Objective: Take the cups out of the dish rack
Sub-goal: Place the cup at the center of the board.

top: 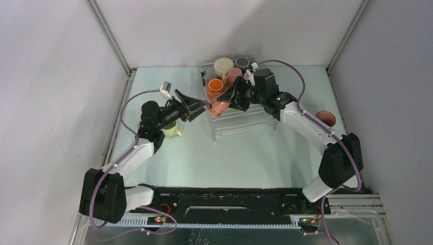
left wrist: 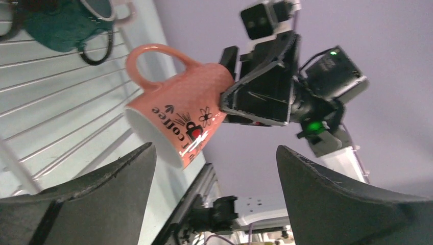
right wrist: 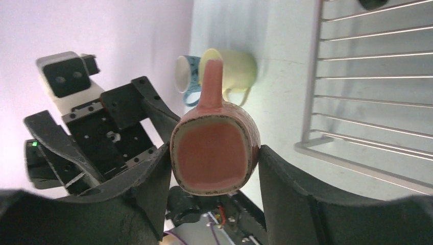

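Note:
My right gripper is shut on a salmon-pink cup with black lettering. It holds the cup tilted in the air at the left edge of the dish rack. Facing it, my left gripper is open, its fingers just short of the cup's rim and empty. An orange cup, a cream cup, a pink cup and a dark cup stand at the rack's back. A teal cup lies on the ribs.
A pale yellow-green cup and a blue cup stand on the table under my left arm. A reddish-brown cup sits on the table to the right, by my right arm. Walls close the table on three sides.

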Robot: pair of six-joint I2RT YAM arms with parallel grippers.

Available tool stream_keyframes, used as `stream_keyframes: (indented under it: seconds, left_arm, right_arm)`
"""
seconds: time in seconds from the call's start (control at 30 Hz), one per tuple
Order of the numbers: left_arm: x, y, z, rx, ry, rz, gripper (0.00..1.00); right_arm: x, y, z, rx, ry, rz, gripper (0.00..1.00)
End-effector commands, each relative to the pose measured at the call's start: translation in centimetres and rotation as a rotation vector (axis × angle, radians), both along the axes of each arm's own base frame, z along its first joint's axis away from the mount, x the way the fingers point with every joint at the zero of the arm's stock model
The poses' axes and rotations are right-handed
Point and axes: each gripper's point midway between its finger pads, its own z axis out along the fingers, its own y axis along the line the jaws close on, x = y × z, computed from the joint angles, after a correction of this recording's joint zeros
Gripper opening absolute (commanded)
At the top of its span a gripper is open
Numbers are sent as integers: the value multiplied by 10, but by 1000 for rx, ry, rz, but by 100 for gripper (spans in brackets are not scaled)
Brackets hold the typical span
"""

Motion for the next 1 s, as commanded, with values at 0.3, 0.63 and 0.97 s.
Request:
stream_keyframes:
  seconds: [0.3,0.63,0.97]
  left_arm:
    - [-12,-15,47,-273,-30,-61,72]
    - [-15,-21,65,-352,-48,-89,32]
    - [-18,-24,70,-348,-70,-108,0]
  right_arm:
    - [-16,19,84,318,-110,89,15]
    - [-24,24,81,389,-66,119,14]
    - [-29,25,78,391,-58,115,16]
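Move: The pink cup is already in the right hand, its middle roughly 4 cm left of that hand point, 1 cm ahead and 2 cm below; the left gripper waits 12 cm to the right hand's left, 2 cm back and 1 cm higher. From the left hand the pink cup is about 8 cm right, 3 cm ahead and 3 cm below. The racked orange cup lies some 15 cm ahead, 6 cm right and 15 cm below, the light green cup 13 cm left, 5 cm ahead and 22 cm down. Both hands rise about 5 cm as they close on each other, the left drifting some 2 cm right to the pink cup's open mouth while the right, keeping its grip near the base, brings the cup a little over 2 cm left and swings its fingers up by some 20 degrees. The left tips its fingertips upward by a similar turn and closes from nearly wide open to almost shut, pinching the wall at the rim with one finger inside the mouth and the other outside. ##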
